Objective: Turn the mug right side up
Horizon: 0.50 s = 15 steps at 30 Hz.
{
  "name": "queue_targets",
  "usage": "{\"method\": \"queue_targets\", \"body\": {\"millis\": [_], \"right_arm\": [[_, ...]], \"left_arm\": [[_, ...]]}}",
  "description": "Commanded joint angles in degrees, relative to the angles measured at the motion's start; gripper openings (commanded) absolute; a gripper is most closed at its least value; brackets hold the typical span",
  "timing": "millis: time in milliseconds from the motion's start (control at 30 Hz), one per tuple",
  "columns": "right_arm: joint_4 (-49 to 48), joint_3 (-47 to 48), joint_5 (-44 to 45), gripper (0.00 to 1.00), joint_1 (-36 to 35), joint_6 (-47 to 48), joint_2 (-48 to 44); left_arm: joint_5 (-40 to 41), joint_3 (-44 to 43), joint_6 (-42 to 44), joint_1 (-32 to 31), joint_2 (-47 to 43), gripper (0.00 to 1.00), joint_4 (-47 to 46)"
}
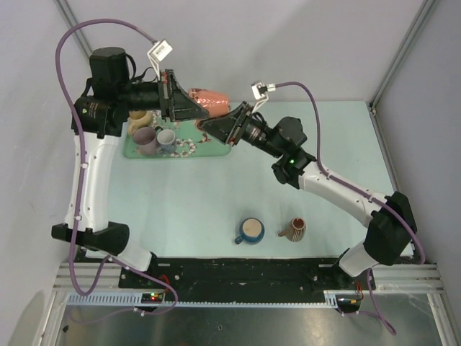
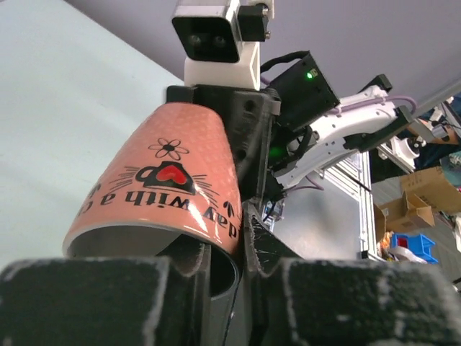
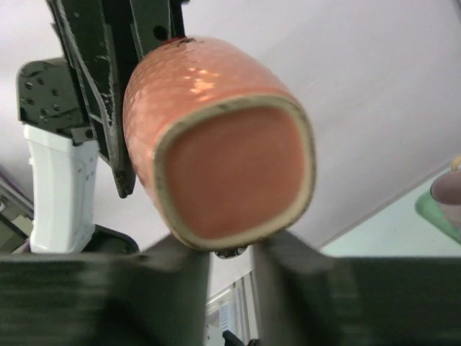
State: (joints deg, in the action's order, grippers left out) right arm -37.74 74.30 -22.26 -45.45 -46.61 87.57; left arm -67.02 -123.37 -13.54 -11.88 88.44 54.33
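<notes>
A salmon-pink mug (image 1: 209, 99) with black lettering is held in the air over the far end of the green tray (image 1: 209, 153). It lies on its side, mouth toward the left arm and base toward the right arm. My left gripper (image 1: 189, 104) is shut on the mug's rim. In the left wrist view, one finger is inside the mug (image 2: 166, 180) and one outside, at the gripper (image 2: 227, 245). My right gripper (image 1: 229, 119) is just below the mug's base (image 3: 230, 144). Its fingers stand slightly apart (image 3: 230, 249), with nothing between them.
The tray holds a purple mug (image 1: 146, 139), a white-and-blue mug (image 1: 166, 138) and a yellow mug (image 1: 138, 117). A blue mug (image 1: 249, 231) stands upside down near the front. A brown mug (image 1: 293, 229) lies beside it on the pale table.
</notes>
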Motion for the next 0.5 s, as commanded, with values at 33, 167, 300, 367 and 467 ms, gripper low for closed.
{"method": "queue_targets", "body": {"millis": [33,167,300,367,467], "right_arm": [[4.9,-4.3,-2.0,0.84,0.7,-0.5,2.0],[19.6,-8.5,4.1,0.98,1.9,6.5,-0.2],[31.6,-12.0,7.6,0.99,2.4,13.8,-1.6],[34.4,-13.6,8.8,0.99,2.8,15.8,-1.9],[36.9,-15.2,10.9,0.99,3.1,18.2,-1.3]], "left_arm": [[11.4,4.0,2.0,0.7,-0.9,0.0,-1.9],[39.4,11.0,16.2,-0.7,-0.5,0.0,-0.8],[55.8,15.9,27.4,-3.2,4.8,0.0,-0.6],[59.5,15.9,30.8,-3.6,9.2,0.0,-0.6],[63.2,11.9,33.8,-3.7,16.8,0.0,-0.3]]}}
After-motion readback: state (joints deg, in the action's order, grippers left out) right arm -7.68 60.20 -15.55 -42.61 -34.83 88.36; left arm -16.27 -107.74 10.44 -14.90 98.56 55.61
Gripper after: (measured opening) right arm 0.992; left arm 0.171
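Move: The pink mug hangs between both grippers, its middle just 4 cm left, 3 cm ahead and 3 cm above the right hand. For the left hand the free part of the green tray is about 32 cm ahead, 10 left, 46 below; the grey mug stands 26 ahead, 19 left, the purple mug 26 ahead, 28 left, both 43 down. The blue mug lies 12 cm back, 5 left and 41 below the right hand. The pink mug passes wholly to the left hand, which keeps its rim pinched and carries it some 20 cm down, 15 cm forward and a little left towards the tray, tipping its fingers from nearly level to steeply down. The right fingers spring wide open, come free of the mug and drop about 25 cm, tips swinging down, towards the blue mug. ##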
